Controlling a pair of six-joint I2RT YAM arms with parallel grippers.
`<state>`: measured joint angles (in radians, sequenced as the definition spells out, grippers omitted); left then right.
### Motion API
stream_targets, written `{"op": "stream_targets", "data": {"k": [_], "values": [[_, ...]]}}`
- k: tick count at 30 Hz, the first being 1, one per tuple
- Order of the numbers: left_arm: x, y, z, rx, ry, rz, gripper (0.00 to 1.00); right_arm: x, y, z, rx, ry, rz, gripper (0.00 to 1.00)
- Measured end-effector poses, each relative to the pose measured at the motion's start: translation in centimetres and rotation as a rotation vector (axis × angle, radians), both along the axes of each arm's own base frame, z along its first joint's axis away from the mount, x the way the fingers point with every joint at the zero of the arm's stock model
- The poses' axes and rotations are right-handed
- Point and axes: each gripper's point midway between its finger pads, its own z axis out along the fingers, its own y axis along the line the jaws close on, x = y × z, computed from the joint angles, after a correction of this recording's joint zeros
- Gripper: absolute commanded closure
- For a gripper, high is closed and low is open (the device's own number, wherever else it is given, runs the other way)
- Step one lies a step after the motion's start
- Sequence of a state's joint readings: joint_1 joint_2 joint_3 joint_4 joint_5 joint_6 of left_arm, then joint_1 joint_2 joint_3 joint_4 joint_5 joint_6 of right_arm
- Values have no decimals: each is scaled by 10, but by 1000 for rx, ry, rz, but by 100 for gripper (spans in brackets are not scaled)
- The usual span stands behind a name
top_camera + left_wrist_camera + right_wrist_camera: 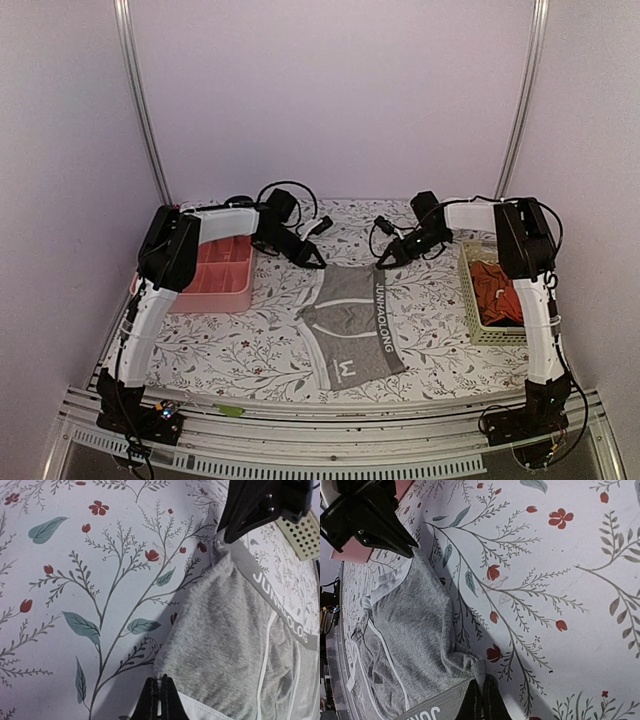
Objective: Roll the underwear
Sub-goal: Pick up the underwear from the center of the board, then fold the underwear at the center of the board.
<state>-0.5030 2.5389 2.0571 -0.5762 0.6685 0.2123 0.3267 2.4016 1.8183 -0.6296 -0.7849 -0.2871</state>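
The underwear point(355, 325), grey boxer briefs, lies flat on the flowered tablecloth, its darker lettered waistband along the right side. At the far left corner my left gripper point(318, 262) is shut on the cloth; the left wrist view shows its tips point(160, 690) pinching the grey fabric point(235, 630) just above the pale leg trim. At the far right corner my right gripper point(383, 260) is shut too; in the right wrist view its tips point(482, 687) pinch a bunched fold of the underwear point(410, 625) at the waistband's end.
A pink tray point(215, 290) stands left of the underwear, under the left arm. A pale perforated basket point(478, 320) holding orange-red garments point(497, 290) stands at the right. A scrap of green tape point(231, 409) sits at the table's near edge.
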Motion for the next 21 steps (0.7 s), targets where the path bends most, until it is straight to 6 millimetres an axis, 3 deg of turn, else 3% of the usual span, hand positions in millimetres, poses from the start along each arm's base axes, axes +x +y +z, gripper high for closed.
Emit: {"op": "stream_targets", "data": {"k": [3,6,10,14,15,18,21], "values": [[0,3,11,-4,-14,5,100,8,-5,24,-14,-58,-19,100],[4,4,43,-28,-65,13,100,18,-9,72,-2,-161,-40,100],[13,6,115,-95,-190,28,100,35,-13,154,45,-338,-71,100],[16,10,203,-183,-355,54,100,35,-16,216,84,-464,-91,100],[13,11,230,-211,-405,59,100,33,-18,229,90,-489,-98,100],[2,18,284,-264,-503,69,100,24,-20,267,116,-556,-114,100],[-19,24,326,-300,-572,66,100,9,-23,309,150,-629,-122,100]]}}
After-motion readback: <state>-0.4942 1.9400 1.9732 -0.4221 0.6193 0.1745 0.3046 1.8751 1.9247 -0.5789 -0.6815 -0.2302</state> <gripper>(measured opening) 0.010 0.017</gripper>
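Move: Both hands already pinch the far edge of the underwear, fingers shut, roughly 12 cm apart and close over the board. From the left hand the middle of the flat underwear lies about 16 cm back and 6 cm to the right, from the right hand about 16 cm back and 6 cm to the left. The pink organizer is some 24 cm left of the left hand, about level with it; the laundry basket is around 24 cm right of the right hand and 8 cm back. Straight up, and quickly, both arms lift together by a little over 30 cm, keeping their pinch on the two far corners of the underwear, the right one at the waistband. The wrists tilt some 35 degrees, swinging the fingertips forward, while the hands drift a couple of centimetres apart each, drawing the held edge straight between them. ##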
